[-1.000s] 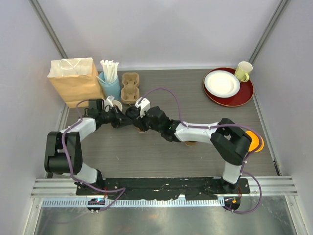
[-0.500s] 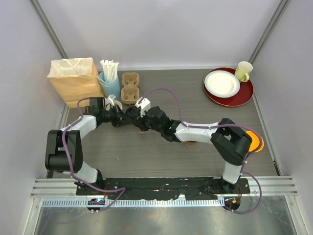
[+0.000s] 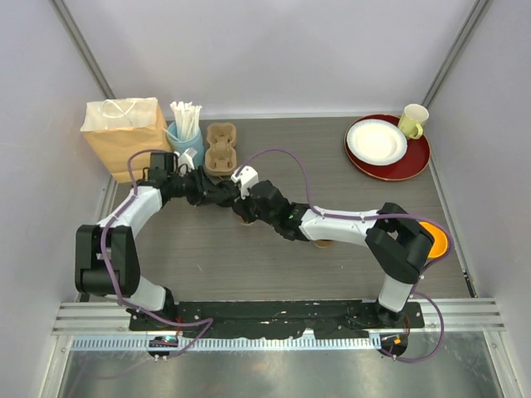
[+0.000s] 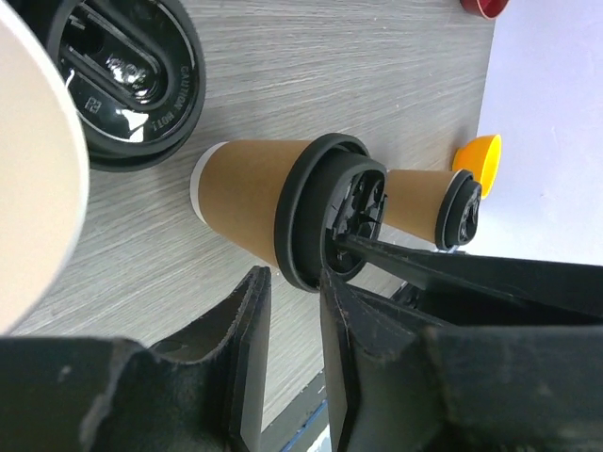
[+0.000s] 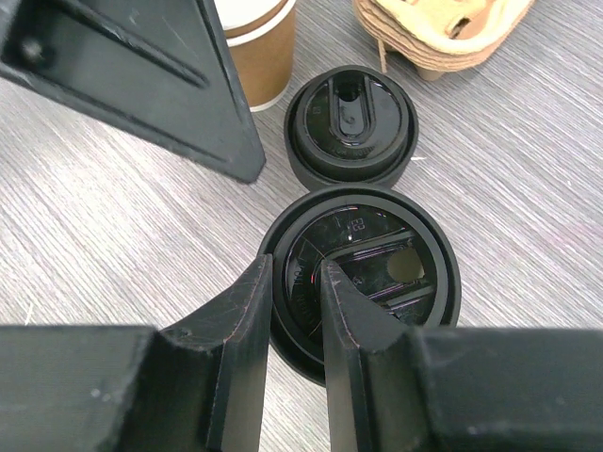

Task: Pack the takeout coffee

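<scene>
One takeout coffee cup (image 5: 377, 273), brown kraft with a black lid, stands under my right gripper (image 5: 297, 268). That gripper is shut on the lid's rim, one finger outside it and one on top. The left wrist view shows this cup (image 4: 254, 202) from the side, with the second lidded cup (image 4: 419, 202) behind it. From above, the gripped cup (image 3: 243, 219) peeks out below my right gripper (image 3: 236, 207), and the second cup (image 3: 323, 242) sits under the right forearm. My left gripper (image 4: 292, 278) is only starting to open and holds nothing. It hovers just left of the gripped cup (image 3: 214, 191).
A loose black lid (image 5: 349, 122) and an open brown cup (image 5: 256, 42) sit behind the gripped cup. At back left are a paper bag (image 3: 124, 137), a blue cup of straws (image 3: 187, 141) and a cardboard cup carrier (image 3: 221, 148). A red tray (image 3: 411, 170) with a plate and a yellow mug (image 3: 413, 120) is at back right.
My left gripper has begun to open and drawn back a little toward the upper left. The right gripper stays shut on the cup's lid in the same place.
</scene>
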Robot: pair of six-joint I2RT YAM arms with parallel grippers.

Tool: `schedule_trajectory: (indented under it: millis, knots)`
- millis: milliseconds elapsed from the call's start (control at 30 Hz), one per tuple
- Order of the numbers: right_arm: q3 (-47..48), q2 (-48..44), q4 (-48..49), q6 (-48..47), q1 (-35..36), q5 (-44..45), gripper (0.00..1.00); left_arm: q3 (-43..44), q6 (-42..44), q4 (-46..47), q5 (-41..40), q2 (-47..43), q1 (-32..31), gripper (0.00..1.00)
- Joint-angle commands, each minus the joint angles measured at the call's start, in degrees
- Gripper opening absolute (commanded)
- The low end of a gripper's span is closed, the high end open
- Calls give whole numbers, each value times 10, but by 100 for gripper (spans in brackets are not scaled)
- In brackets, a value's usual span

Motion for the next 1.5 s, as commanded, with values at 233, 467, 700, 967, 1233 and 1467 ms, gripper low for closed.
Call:
schedule_trajectory:
  millis: [233,467,700,967,1233,1467]
  knots:
    - [-50,-9,-157,-9,-51,60,17,111,100,-89,35,-47,1,31]
    - [-56,-17,-150,-10,-117,64,16,174,185,-152,2,-79,1,39]
    - [-57,-15,-125,-11,-190,51,16,193,245,-177,-59,-101,3,56]
    - [-37,-9,-122,-30,-236,38,17,225,273,-205,-78,-107,17,61]
    - [-17,-32,-135,-47,-236,41,38,231,280,-210,-80,-107,27,63]
    - [1,-64,-139,-71,-237,38,54,239,287,-212,-75,-100,27,64]
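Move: The right hand pinches a lidded cup by its lid rim, the cup's middle about 2 cm ahead, 2 cm right and 5 cm below. The open table spot for it lies some 14 cm ahead and 20 cm right; the second lidded cup is 26 cm right and 6 cm back, the black lid stack about 8 cm ahead and 4 cm left. From the empty left hand, the cup carrier lies about 24 cm ahead, 9 cm lower, and the cup stack 5 cm ahead, 6 cm left. Keeping its pinch on the lid rim, the right hand takes the cup level along the table, about 18 cm right and 12 cm forward, away from the lid stack, turning some 25 degrees clockwise, then stops and opens to free the rim. Meanwhile the left hand rises about 11 cm off the work spot, then drifts left, rolling its wrist and spreading its fingers. ##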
